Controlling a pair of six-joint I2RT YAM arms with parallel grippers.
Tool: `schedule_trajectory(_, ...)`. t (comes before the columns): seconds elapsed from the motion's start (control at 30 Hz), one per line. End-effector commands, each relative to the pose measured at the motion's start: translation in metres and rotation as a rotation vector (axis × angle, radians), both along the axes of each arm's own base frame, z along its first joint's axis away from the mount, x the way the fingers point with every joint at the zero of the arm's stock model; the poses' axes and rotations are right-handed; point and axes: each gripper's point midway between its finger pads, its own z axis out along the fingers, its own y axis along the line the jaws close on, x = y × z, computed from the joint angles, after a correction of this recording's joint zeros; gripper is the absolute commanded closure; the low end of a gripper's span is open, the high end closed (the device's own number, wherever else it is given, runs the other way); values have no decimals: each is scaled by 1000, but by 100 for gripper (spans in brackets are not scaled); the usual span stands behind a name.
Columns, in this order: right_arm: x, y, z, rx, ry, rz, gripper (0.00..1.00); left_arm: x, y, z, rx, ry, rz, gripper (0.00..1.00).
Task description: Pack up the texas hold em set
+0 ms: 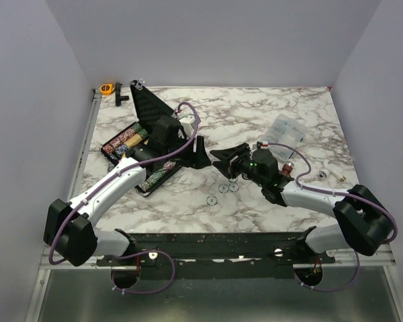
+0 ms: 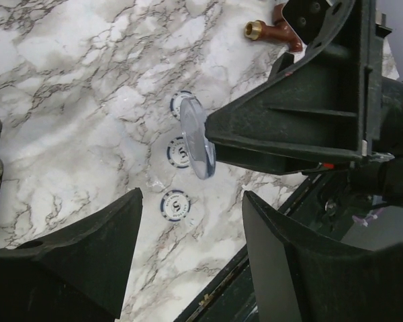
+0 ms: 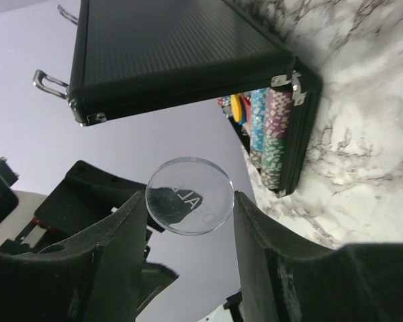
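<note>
The texas hold em set [image 1: 138,137] is a black case with silver corners, lying at the table's left with its lid [image 3: 174,47] raised and rows of coloured chips [image 3: 267,127] inside. My right gripper [image 3: 187,198] is shut on a clear round disc [image 3: 188,184] with lettering, held edgewise in the air at mid-table [image 1: 223,163]. My left gripper [image 2: 191,204] is open and empty. It points at the disc [image 2: 197,137] from the left, its fingertips a short way off it. Three blue-and-white chips [image 2: 176,204] lie on the marble below.
A clear plastic box [image 1: 287,127] lies at the back right. An orange tape roll [image 1: 107,88] sits at the far left corner. Small metal parts [image 1: 322,175] lie near the right arm. The black rail [image 1: 215,241] runs along the table's near edge.
</note>
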Motion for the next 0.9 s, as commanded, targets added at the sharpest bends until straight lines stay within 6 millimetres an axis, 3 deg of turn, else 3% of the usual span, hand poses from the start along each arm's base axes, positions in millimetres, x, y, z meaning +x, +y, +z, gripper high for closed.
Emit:
schedule_trajectory(0.0,1,17,34,132,-50,65,99,12,6,2,42,-31,62,41)
schedule_trajectory(0.57,2,30,23,119,23,89,99,31,9,-3,159,-103,172,55)
schedule_trajectory(0.87,-1,36,20,100,36,95,99,30,3,-4,159,-94,158,74)
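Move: The clear dealer button, pinched by its edges at the right hand's fingertips, is roughly 3 cm ahead of the left hand, 3 cm to its right and 3 cm below. The right hand is taking it to the left fingers, about 3 cm back, 3 cm left and 3 cm above the right hand. From the left hand, the nearest loose chip lies some 4 cm back, 3 cm right and 20 cm down, and the open chip case 12 cm ahead, 23 cm left and 18 cm down. The left hand eases forward about 2.5 cm and sinks slightly, turning some 15 degrees, partly counter-clockwise and partly with its left side rising, while its fingers close from well open to about half that gap around the button's free side. Against it the right hand keeps its pinch unchanged and carries the button some 2.5 cm left and 1.5 cm up, between the left fingertips, rolling a little; a left-hand grip on both faces isn't seen yet. ##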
